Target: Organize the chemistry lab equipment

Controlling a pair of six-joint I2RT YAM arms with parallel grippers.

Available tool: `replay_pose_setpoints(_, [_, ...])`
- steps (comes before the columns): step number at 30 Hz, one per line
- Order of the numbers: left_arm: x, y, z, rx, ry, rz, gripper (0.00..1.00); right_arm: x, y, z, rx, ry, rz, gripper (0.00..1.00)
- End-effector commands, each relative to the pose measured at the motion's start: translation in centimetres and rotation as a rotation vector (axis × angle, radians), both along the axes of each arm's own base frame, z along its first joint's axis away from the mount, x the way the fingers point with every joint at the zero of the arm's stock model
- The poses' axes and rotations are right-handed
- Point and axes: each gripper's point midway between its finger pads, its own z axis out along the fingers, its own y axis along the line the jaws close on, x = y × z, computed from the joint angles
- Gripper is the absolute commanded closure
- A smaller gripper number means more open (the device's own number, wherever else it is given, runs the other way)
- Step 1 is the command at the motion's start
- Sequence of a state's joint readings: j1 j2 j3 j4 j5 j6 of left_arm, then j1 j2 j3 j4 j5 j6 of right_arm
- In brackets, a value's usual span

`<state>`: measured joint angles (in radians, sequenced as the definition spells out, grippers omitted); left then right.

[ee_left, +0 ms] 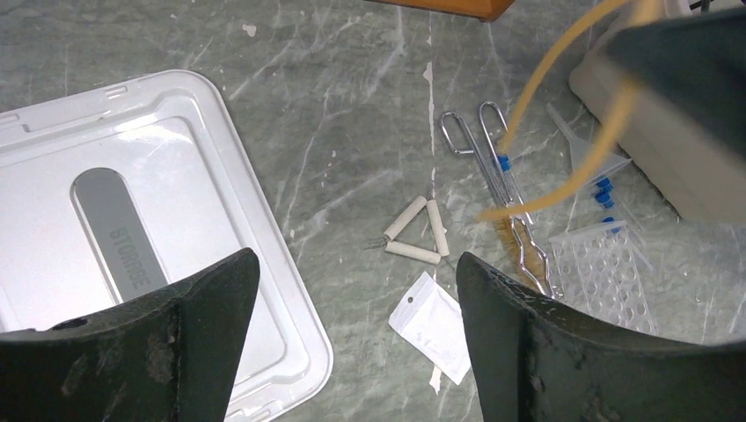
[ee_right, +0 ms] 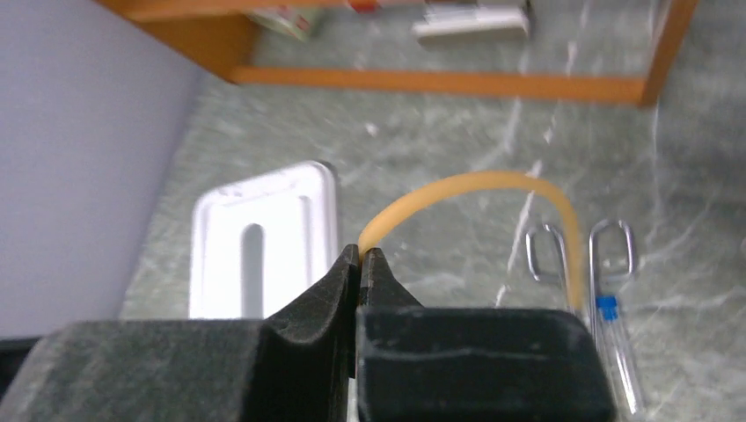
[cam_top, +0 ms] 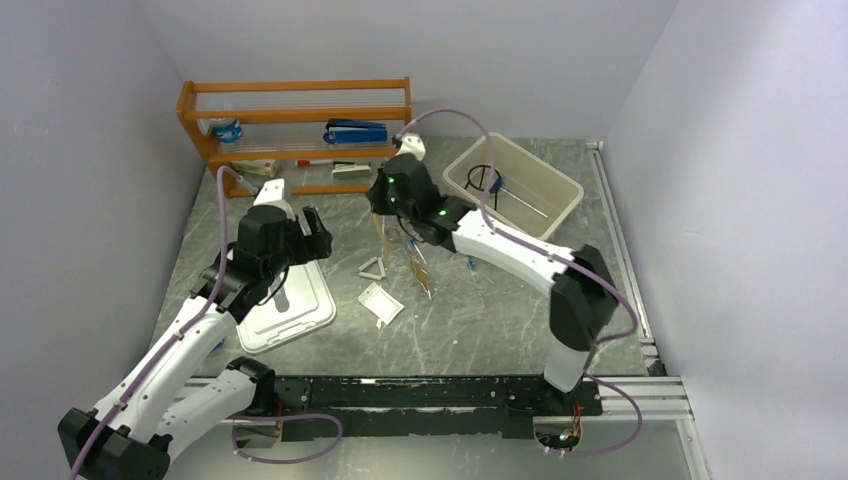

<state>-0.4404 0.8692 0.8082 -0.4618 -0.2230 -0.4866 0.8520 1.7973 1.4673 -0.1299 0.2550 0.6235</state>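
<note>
My right gripper [ee_right: 362, 255] is shut on a part between the ends of the amber rubber tubing [ee_right: 475, 183], which arcs up and hangs over the metal tongs [ee_right: 572, 255]. In the top view that gripper [cam_top: 385, 212] is above the table's middle, with the tubing [cam_top: 381, 235] dangling from it. My left gripper [ee_left: 356, 343] is open and empty, hovering near the right edge of the white storage lid. Blue-capped tubes [ee_left: 603, 189] and the clear rack [ee_left: 607, 272] lie to the right of the tongs [ee_left: 493, 167]. A black wire ring [cam_top: 482, 178] lies in the beige bin [cam_top: 560, 205].
A white storage lid [cam_top: 285, 310] lies flat at the left, under my left arm. The orange shelf [cam_top: 300, 90] with a blue stapler [cam_top: 355, 131] stands at the back left. Grey walls close in on the left, back and right.
</note>
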Motion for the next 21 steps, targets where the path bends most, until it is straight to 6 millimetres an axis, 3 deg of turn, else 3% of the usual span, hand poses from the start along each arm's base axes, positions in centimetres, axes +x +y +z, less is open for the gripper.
replay_pose_setpoints(1, [-0.2,0.6,0.2,0.019,-0.012,0.016,0.14,-0.5,-0.5,6.6,0.016,-0.161,0.108,1.00])
replay_pose_setpoints(6, [-0.3,0.8,0.5,0.020,-0.024,0.017,0.14,-1.2,-3.8,13.3,-0.054,-0.306,0.143,1.00])
replay_pose_setpoints(11, [-0.3,0.6,0.6,0.011,-0.028,0.014,0.14,-1.3,-9.3,18.0,-0.110,-0.392,0.057,1.00])
replay_pose_setpoints(14, [-0.3,0.5,0.4,0.010,-0.021,0.006,0.14,-0.7,-13.3,19.1,-0.137,-0.405,-0.031,1.00])
replay_pose_setpoints(21, [-0.4,0.3,0.2,0.009,-0.014,-0.003,0.14,1.3,-23.2,18.1,-0.256,-0.432,-0.184,1.00])
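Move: The rubber tubing is already pinched in the right hand, well off the table. The beige bin it is being taken to lies about 28 cm to that hand's right, 10 cm farther out and 14 cm lower. The black tripod stand inside it is about 22 cm right and 11 cm ahead; the metal tongs lie 8 cm right, 5 cm back and 19 cm below. From the idle left hand, the bin is roughly 20 cm ahead and 38 cm right. The tubing, kept pinched in the shut right fingers, is carried first almost straight up from over the tongs area, then ever faster to the right towards the space above the bin while still rising. The hand gains some 20 cm in height and nearly as much sideways, its fingertips tilting up by about 25 degrees. ##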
